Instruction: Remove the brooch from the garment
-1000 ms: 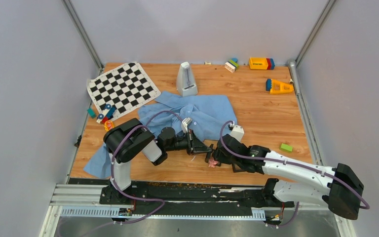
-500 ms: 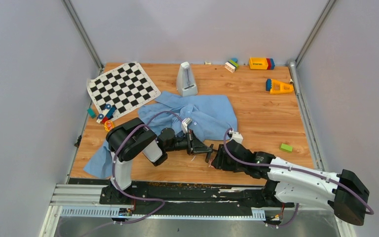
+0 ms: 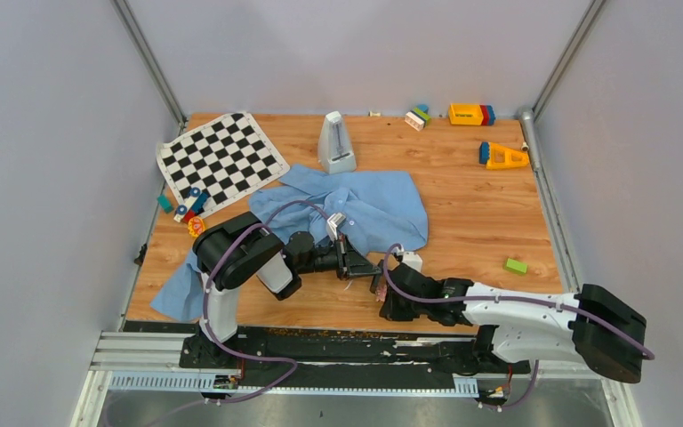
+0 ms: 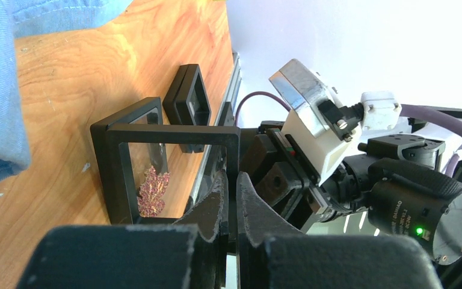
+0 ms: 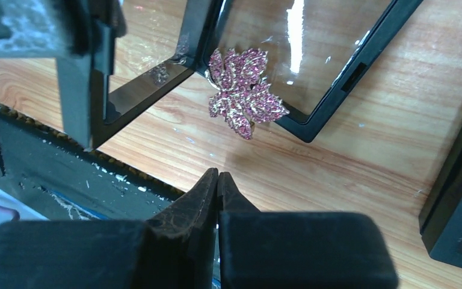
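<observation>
The brooch (image 5: 243, 99), a pink jewelled leaf, lies off the garment (image 3: 365, 209), resting across the lower edge of an open black display frame (image 5: 328, 81) and partly on the wood. It shows in the left wrist view too, the brooch (image 4: 152, 189) seen through the raised lid. My left gripper (image 4: 231, 186) is shut on the black frame lid (image 4: 174, 135), holding it upright. My right gripper (image 5: 218, 174) is shut with nothing in it, a short way in front of the brooch. From above, the right gripper (image 3: 381, 289) sits near the table's front edge.
A second black box (image 5: 457, 198) sits just right of the frame. A checkered mat (image 3: 222, 158), a grey metronome (image 3: 336, 142), toy blocks (image 3: 471, 114) and an orange wedge (image 3: 503, 157) lie at the back. A green block (image 3: 516, 265) is at the right, small toys (image 3: 187, 209) at the left.
My right arm has drawn back toward the front edge and its jaws have gone from apart to shut, empty. The brooch stays by the frame. The left gripper has not moved.
</observation>
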{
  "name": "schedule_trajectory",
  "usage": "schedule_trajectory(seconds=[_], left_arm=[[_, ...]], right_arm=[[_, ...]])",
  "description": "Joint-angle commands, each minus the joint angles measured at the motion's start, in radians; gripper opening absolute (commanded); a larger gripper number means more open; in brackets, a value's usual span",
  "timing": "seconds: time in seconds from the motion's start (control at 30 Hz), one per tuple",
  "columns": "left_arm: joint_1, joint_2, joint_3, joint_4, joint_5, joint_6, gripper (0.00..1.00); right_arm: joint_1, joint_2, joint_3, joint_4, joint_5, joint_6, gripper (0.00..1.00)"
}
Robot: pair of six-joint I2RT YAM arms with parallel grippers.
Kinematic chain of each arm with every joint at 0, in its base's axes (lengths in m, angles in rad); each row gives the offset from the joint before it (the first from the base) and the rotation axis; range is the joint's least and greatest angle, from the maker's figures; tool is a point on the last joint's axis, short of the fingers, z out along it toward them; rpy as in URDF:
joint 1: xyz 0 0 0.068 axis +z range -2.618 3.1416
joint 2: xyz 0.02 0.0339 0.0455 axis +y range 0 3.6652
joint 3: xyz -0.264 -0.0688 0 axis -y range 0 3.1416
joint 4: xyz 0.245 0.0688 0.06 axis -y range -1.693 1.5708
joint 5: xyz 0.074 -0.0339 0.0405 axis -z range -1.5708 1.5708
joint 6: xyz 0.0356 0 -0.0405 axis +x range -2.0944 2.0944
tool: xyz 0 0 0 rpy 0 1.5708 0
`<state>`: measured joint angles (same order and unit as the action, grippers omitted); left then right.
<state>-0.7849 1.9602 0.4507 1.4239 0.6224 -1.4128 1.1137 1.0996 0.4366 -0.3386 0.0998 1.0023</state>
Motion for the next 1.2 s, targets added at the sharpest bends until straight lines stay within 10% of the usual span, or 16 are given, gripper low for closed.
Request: schedule_trajectory(seconds=[0.0, 0.87, 1.17], left_arm=[[-0.005, 0.013, -0.008, 0.055, -0.004, -0.007, 0.00], [-0.008, 0.034, -0.012, 0.085, 0.000, -0.005, 0.00], [-0.008, 0.040, -0.010, 0.095, -0.002, -0.011, 0.00]], right_arm=[[0.018, 0.026, 0.029, 0.040, 0.083, 0.042, 0.04], [-0.085, 0.037, 0.121, 0.013, 0.308, -0.026, 0.00], [-0.087, -0.077, 0.061, 0.018, 0.198, -0.075, 0.30]])
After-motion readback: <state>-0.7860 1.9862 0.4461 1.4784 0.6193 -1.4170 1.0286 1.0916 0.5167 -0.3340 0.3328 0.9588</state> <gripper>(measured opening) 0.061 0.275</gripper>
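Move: The brooch lies across the near rim of the open box, about 4 cm ahead of the right fingertips, 1 cm to their left and 1 cm below. The box's tray is centred some 7 cm ahead and 1 cm right; the second box sits roughly 3 cm ahead and 10 cm right. From the left hand, already pinching the upright lid, the brooch is about 3 cm back, 3 cm right and 8 cm down. Right's shut fingers sweep about 7 cm forward, nudging the brooch boxward, rise and open; left holds the lid. ##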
